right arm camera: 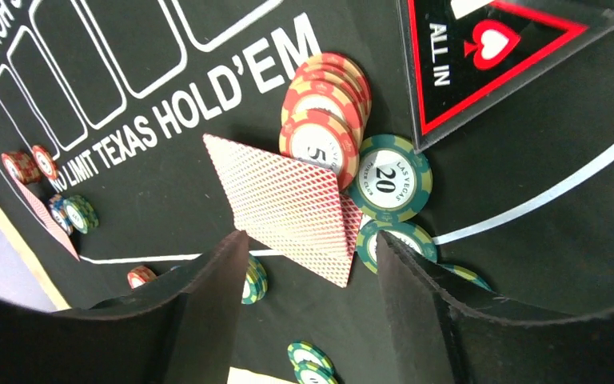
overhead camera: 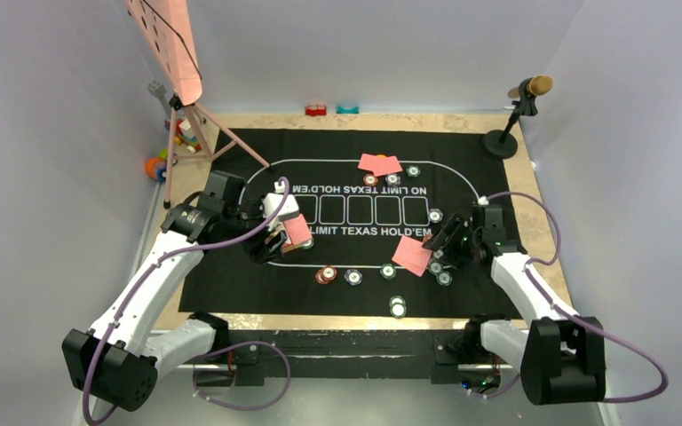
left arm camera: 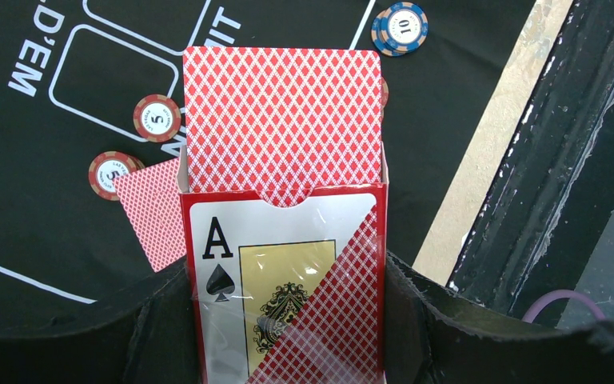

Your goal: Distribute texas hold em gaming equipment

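My left gripper is shut on a red card box printed with an ace of spades. Red-backed cards stick out of the box's open top. Two red-backed cards lie on the mat, leaning on a red chip stack beside a green 20 chip. My right gripper stands open just behind their near corner, with nothing between its fingers. More cards and chips lie at the far side. Other chips sit near the front.
The black mat covers the table. A pink stand on a tripod rises at back left, with toys beside it. A microphone stand is at back right. Small blocks sit at the far edge. An ALL IN triangle lies near the chips.
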Robot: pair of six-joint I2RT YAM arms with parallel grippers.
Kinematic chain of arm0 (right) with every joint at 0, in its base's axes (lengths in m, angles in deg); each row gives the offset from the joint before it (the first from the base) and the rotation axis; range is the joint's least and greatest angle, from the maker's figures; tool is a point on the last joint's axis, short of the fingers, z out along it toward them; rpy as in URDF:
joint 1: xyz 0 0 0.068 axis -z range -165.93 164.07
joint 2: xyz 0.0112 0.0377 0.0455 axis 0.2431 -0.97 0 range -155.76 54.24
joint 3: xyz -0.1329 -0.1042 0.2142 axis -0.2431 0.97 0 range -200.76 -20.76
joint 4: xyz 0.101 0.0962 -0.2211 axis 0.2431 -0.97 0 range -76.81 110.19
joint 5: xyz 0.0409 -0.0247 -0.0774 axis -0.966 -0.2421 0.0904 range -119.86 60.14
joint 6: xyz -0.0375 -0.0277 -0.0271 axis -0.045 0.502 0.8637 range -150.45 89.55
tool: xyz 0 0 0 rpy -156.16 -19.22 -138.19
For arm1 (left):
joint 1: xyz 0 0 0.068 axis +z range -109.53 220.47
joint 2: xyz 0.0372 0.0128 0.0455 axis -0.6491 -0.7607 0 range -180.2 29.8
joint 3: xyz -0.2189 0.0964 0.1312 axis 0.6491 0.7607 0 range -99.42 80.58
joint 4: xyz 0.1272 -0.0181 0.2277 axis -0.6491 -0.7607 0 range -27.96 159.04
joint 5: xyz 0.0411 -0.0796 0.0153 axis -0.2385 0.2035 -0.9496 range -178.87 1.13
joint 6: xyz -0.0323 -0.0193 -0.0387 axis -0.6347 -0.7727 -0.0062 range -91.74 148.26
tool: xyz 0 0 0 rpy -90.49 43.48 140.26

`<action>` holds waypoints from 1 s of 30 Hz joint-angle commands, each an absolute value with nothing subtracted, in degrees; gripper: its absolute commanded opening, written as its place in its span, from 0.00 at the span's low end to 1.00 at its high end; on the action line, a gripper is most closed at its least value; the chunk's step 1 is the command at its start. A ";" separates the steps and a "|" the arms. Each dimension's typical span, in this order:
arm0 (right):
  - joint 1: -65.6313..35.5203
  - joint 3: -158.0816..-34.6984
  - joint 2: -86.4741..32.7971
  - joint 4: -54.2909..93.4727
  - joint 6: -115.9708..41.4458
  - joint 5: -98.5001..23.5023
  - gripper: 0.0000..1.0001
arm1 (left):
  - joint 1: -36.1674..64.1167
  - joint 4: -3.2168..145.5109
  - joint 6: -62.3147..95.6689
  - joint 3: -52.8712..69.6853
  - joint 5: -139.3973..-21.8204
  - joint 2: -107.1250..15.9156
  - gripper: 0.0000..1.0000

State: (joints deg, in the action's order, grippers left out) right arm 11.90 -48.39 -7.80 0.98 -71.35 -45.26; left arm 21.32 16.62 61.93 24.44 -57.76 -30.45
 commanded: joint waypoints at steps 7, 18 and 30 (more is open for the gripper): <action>10.93 -58.99 -1.76 -1.00 -68.21 -48.88 0.86 | 21.67 17.27 62.06 21.75 -55.59 -30.86 0.00; -12.20 -67.20 -11.38 19.18 -71.84 -63.24 0.96 | 21.67 17.24 61.30 20.89 -55.79 -31.47 0.00; -24.72 -82.45 -29.94 26.27 -69.91 -70.59 0.99 | 21.67 17.42 60.69 20.65 -55.44 -31.39 0.00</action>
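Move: The card deck, with its top card sticking out, lies about 33 cm left of the right hand, level with it fore and aft, and some 12 cm higher. The left gripper already holds that deck, its middle about 3 cm right of, 3 cm below and 1 cm ahead of the hand point. The dealt cards lie about 5 cm left and 2 cm back of the right hand, the red chips 27 cm left and 7 cm back, and a green chip near the deck 32 cm left and 2 cm ahead, all roughly 5 cm below. Lift the right gripper clear of the dealt cards, first up and slightly forward, then swing it about 25 cm left while still climbing, some 18 cm in all, towards the deck in the left gripper. Spread the half-open fingers fully, and turn the wrist some 50 degrees counter-clockwise while raising the fingertips out of their downward slant. ##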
